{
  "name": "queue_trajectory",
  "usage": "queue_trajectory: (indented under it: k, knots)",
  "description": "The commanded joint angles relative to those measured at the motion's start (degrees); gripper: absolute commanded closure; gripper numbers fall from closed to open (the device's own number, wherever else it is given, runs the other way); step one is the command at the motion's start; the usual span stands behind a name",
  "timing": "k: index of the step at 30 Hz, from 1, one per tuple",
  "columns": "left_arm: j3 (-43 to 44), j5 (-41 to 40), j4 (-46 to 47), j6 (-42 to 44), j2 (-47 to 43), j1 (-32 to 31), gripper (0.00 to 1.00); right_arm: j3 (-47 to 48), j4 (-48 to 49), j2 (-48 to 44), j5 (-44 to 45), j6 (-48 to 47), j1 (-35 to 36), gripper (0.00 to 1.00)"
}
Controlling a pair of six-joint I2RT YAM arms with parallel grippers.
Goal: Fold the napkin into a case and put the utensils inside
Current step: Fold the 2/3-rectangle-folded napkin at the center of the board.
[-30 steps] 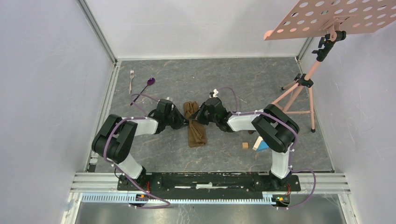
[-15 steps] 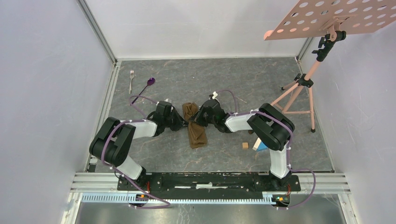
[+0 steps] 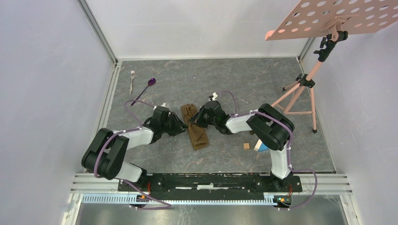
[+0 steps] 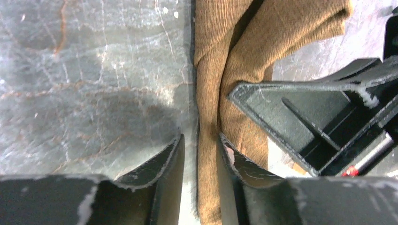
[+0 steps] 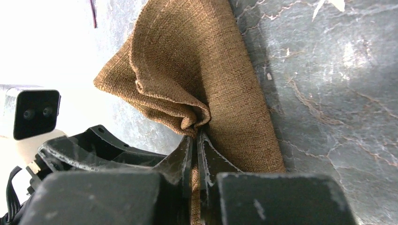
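Observation:
The brown napkin (image 3: 198, 135) lies mid-table as a long narrow strip, its far end bunched (image 5: 187, 61). My right gripper (image 3: 196, 120) is shut on a pinched fold of that far end (image 5: 195, 135). My left gripper (image 3: 181, 125) sits at the napkin's left edge with its jaws apart (image 4: 200, 137); a ridge of cloth (image 4: 263, 42) runs between them, touching the right finger, with a gap to the left finger. The silver fork (image 3: 132, 75) and the purple-bowled spoon (image 3: 143, 89) lie far left, apart from both grippers.
A small wooden block (image 3: 246, 146) and a blue-and-white block (image 3: 260, 144) lie by the right arm's elbow. A pink tripod stand (image 3: 302, 89) carries a perforated board (image 3: 338, 16) at the far right. Enclosure walls ring the table.
My left gripper's jaws have parted around the napkin's edge, and its arm has swung a little to the left. The right gripper stays shut on the cloth and has barely moved.

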Motion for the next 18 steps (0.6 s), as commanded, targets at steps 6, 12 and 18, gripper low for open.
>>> queue_trajectory:
  k: [6, 12, 18]
  knots:
    - [-0.1, -2.0, -12.4, 3.6, -13.1, 2.4, 0.39, -1.2, 6.5, -0.1, -4.5, -5.7, 0.1, 0.84]
    - [8.2, -2.7, -23.9, 7.2, -15.8, 5.2, 0.34, 2.0, 0.5, -1.0, -4.5, -18.2, 0.5, 0.68]
    - [11.2, -0.8, -26.0, 8.5, -16.2, 9.0, 0.37, 5.7, -3.5, -2.7, -6.5, -36.1, 1.2, 0.47]
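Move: From the left hand the middle of the folded napkin is about 4 cm to the right, level fore and aft and roughly 1 cm below; the purple spoon lies some 18 cm ahead and 19 cm left, the fork about 23 cm ahead and 24 cm left. The right hand, closed on the fold edge, has the napkin's middle about 2 cm back, 2 cm to its right and 1 cm below, with the small wooden block some 11 cm back and 25 cm right. The left hand backs off from the napkin's left edge by about 1.5 cm, then climbs some 7 cm while going left about 4 cm and easing forward again, its fingers spreading from partly to well open. Meanwhile the right hand stays low at the fold and opens to about half, letting go of the pinched edge as its wrist swings roughly 20 degrees, counter-clockwise and fingertips tipping up, with only a centimetre's shift back and left. ##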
